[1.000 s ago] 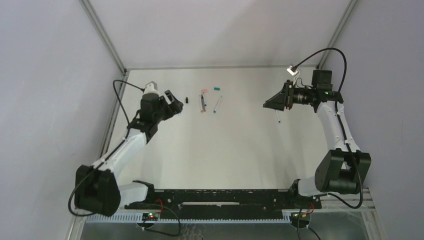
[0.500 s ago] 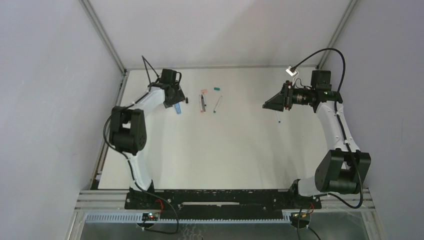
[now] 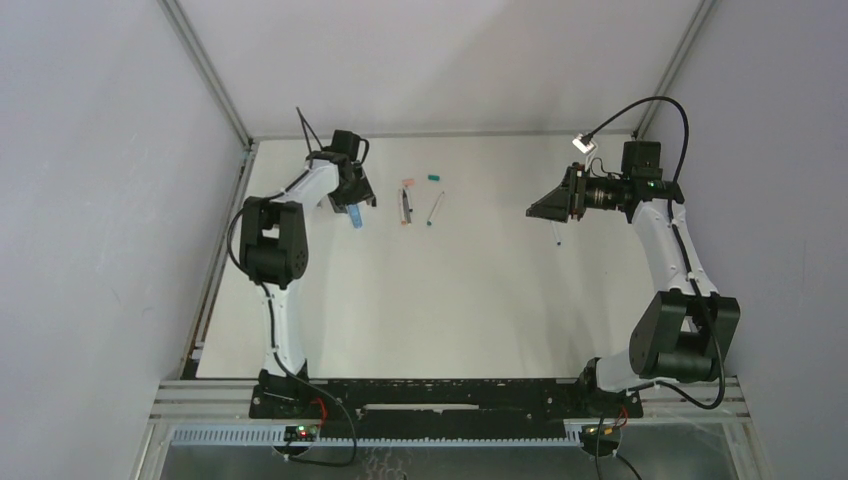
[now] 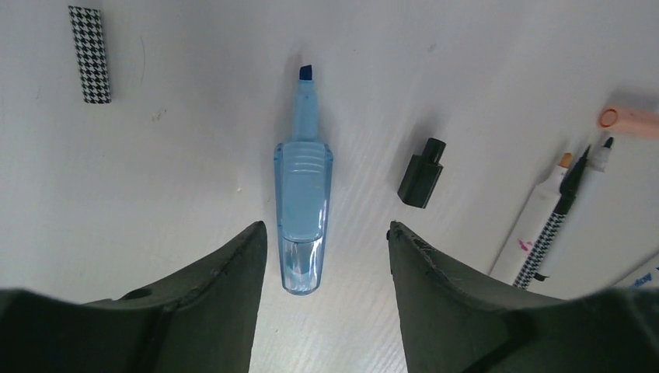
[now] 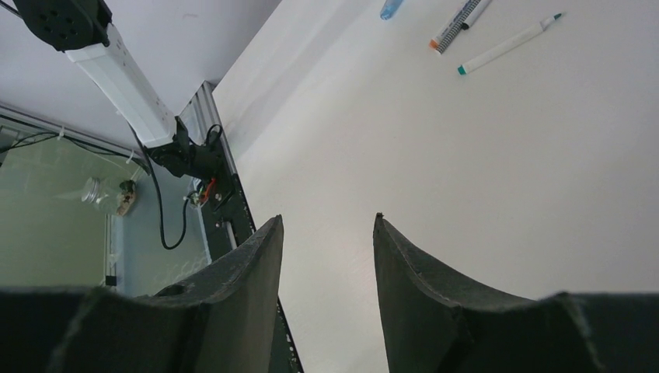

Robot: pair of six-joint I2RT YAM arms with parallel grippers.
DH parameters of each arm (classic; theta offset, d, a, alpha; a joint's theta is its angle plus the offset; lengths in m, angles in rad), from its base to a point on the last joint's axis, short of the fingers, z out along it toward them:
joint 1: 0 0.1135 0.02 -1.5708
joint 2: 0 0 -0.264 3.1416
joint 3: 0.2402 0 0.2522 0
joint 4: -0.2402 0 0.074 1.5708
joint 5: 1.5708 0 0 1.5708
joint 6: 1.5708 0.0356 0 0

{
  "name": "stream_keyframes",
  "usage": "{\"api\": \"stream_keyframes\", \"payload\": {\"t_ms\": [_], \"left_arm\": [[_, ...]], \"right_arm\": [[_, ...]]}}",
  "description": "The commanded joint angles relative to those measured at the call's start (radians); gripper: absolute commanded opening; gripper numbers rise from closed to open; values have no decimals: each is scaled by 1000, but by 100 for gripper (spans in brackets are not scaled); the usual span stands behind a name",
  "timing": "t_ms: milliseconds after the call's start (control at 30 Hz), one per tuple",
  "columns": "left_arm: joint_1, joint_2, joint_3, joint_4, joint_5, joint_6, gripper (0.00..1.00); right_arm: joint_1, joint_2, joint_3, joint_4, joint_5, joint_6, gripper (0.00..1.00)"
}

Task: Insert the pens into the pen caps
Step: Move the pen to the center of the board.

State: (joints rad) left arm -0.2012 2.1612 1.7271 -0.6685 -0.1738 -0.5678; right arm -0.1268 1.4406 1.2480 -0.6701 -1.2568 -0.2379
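Note:
A thick light-blue pen [image 4: 303,210] lies uncapped on the white table, tip pointing away. My left gripper [image 4: 326,233] hangs open over its rear end, a finger on each side and not touching it. In the top view the left gripper [image 3: 352,198] is a little left of centre, just above the light-blue pen [image 3: 356,217]. A black pen cap [image 4: 422,173] lies just right of the pen, and a salmon cap [image 4: 628,119] farther right. Three thin pens [image 3: 404,206] and a teal-tipped pen [image 3: 435,208] lie mid-table, beside a teal cap [image 3: 434,177]. My right gripper [image 3: 532,210] is open and empty, held above the table.
A short houndstooth-patterned piece [image 4: 89,54] lies at the far left of the light-blue pen. A small white pen with a blue tip [image 3: 556,236] lies below the right gripper. The enclosure's left wall and frame post [image 3: 225,110] stand close to the left arm.
The left arm has swung forward and come down over the light-blue pen, and its jaws have narrowed somewhat. The right arm has not moved.

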Motion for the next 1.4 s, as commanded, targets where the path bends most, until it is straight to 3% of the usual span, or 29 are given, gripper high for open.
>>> {"api": "stream_keyframes", "payload": {"t_ms": [0, 500, 967, 1200, 1367], "left_arm": [[8, 27, 53, -59, -16, -9, 63], [19, 93, 83, -96, 17, -34, 44], [39, 128, 122, -126, 30, -26, 48], [39, 132, 125, -141, 47, -16, 34], [39, 121, 116, -148, 65, 2, 30]], "right_arm": [[-8, 12, 0, 15, -10, 2, 53], [-15, 23, 0, 30, -19, 20, 53], [-16, 17, 0, 31, -32, 24, 53], [-17, 9, 1, 30, -36, 22, 53], [-17, 6, -1, 29, -41, 23, 53]]}}
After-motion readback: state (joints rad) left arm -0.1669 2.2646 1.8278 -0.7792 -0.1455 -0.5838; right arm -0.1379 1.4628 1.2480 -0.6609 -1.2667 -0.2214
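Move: The blue pen lies almost under the left hand, about 3 cm below it, 1 cm ahead and 1 cm to its left. At that same table height, the black cap is 3 cm ahead and 3 cm right, the checkered cap 3 cm ahead and 10 cm left, and the pen cluster 2 cm ahead and 11 cm right. From the right hand the blue pen is roughly 17 cm ahead, 39 cm left and 24 cm below. The left hand sinks about 2.5 cm around the blue pen, edges 1 cm left and closes, pinching its body. ##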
